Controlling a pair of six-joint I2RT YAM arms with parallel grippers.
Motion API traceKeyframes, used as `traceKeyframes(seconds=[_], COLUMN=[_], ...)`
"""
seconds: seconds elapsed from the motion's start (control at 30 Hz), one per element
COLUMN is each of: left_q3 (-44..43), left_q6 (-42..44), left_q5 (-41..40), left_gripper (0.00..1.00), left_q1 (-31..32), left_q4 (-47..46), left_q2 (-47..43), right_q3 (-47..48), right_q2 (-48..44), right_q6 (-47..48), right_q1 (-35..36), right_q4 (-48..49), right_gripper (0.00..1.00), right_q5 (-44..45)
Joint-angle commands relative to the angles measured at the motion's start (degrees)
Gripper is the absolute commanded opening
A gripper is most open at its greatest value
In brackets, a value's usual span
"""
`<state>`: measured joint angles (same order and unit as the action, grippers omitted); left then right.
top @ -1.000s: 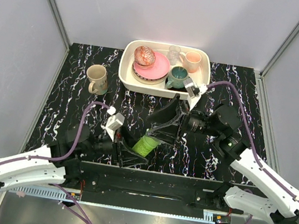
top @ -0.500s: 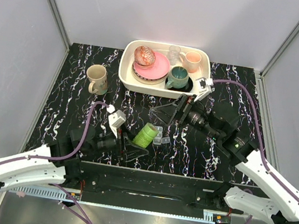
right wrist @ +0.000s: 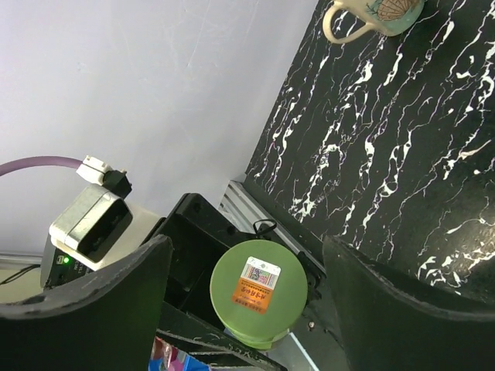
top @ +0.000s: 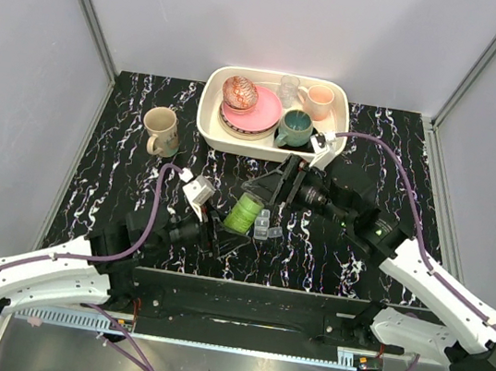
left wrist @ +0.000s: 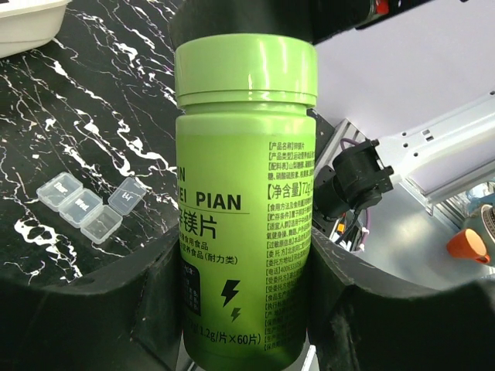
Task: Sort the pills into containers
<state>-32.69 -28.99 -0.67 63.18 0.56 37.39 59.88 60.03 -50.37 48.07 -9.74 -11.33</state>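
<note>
A green pill bottle (top: 246, 213) with a closed cap is held off the table by its lower body, my left gripper (top: 225, 232) shut on it. In the left wrist view the bottle (left wrist: 246, 193) fills the gap of the left gripper (left wrist: 247, 309), both fingers pressed on its sides. My right gripper (top: 271, 187) stands open at the cap end. The cap (right wrist: 259, 292) sits inside the right gripper (right wrist: 247, 305) with space on each side. The containers (top: 265, 228), a clear four-cell strip (left wrist: 87, 207), lie on the table beside the bottle. The pills are out of view.
A white tub (top: 210, 124) at the back holds pink plates, a teal mug (top: 295, 127), a peach cup and a glass. A beige mug (top: 160, 130) stands at the back left of the black marbled table and also shows as the mug (right wrist: 371, 15) in the right wrist view.
The left gripper has carried the green bottle farther from the bases. The right gripper drew back from the bottle, then came back left to the cap.
</note>
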Motion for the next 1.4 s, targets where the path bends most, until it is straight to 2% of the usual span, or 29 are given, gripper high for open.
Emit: traceKeyframes(seconds=[0.0, 0.2, 0.7, 0.83, 0.87, 1.0, 1.03, 1.2, 1.37], left_q3=[-3.61, -4.4, -3.61, -3.7, -3.7, -3.61, -3.52, -2.73, -1.86], left_q6=[-0.19, 0.08, -0.54, -0.45, -0.54, -0.89, -1.06, -1.59, -2.73], left_q5=[-3.02, -3.81, -4.78, -4.78, -4.7, -2.16, -0.41, 5.58, 16.65], left_gripper=[0.0, 0.0, 0.0, 0.0, 0.0, 0.0, 0.0, 0.0, 0.0], left_q1=[0.19, 0.19, 0.19, 0.19, 0.19, 0.19, 0.19, 0.19, 0.19], left_q4=[-4.16, -3.11, -4.34, -4.42, -4.42, -5.04, -5.65, -7.67, -13.47], left_q2=[-0.73, -0.74, -0.74, -0.74, -0.65, -1.17, -1.61, -3.46, -1.09], right_q3=[0.86, 0.33, -0.81, -1.34, -1.69, -2.57, -2.57, -3.71, -7.05], right_q2=[0.96, 1.05, 1.67, 1.41, 1.41, 0.27, -0.09, -2.81, -6.32], right_q6=[-1.57, -1.57, -2.28, -2.1, -1.93, 0.96, 1.5, 3.7, 5.8], right_q1=[0.88, 1.67, 1.94, 1.94, 1.94, 1.94, 1.94, 1.94, 1.94], right_q4=[0.86, 0.95, 1.83, 2.18, 2.53, 5.95, 6.39, 14.29, 24.67], right_gripper=[0.83, 0.81, 0.61, 0.46, 0.32, 0.02, 0.0, 0.0, 0.0], right_q5=[-3.17, -3.26, -4.84, -4.84, -4.93, -8.08, -8.7, -17.12, -23.11])
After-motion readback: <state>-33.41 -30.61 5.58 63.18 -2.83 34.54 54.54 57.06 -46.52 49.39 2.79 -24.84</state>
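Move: The bottle's lid stands almost between the right hand's open fingers, some 2 cm back, 1 cm to the left and 2 cm below. From the left hand, which holds the bottle, the lid is about 5 cm ahead, 1 cm to the right and 5 cm above. The pill box lies far below on the table, roughly 6 cm ahead, 7 cm right and 20 cm down from the left hand; the loose pill cell is about 4 cm right of the box and 2 cm nearer. The right fingers close on the lid and pinch it, after that hand eases about 2 cm down, back and left while the left keeps hold of the bottle and nudges it about 1 cm forward. Then both swing back and up some 3–5 cm, the right turning counter-clockwise and the left clockwise by roughly 10 degrees each, twisting lid against bottle. ##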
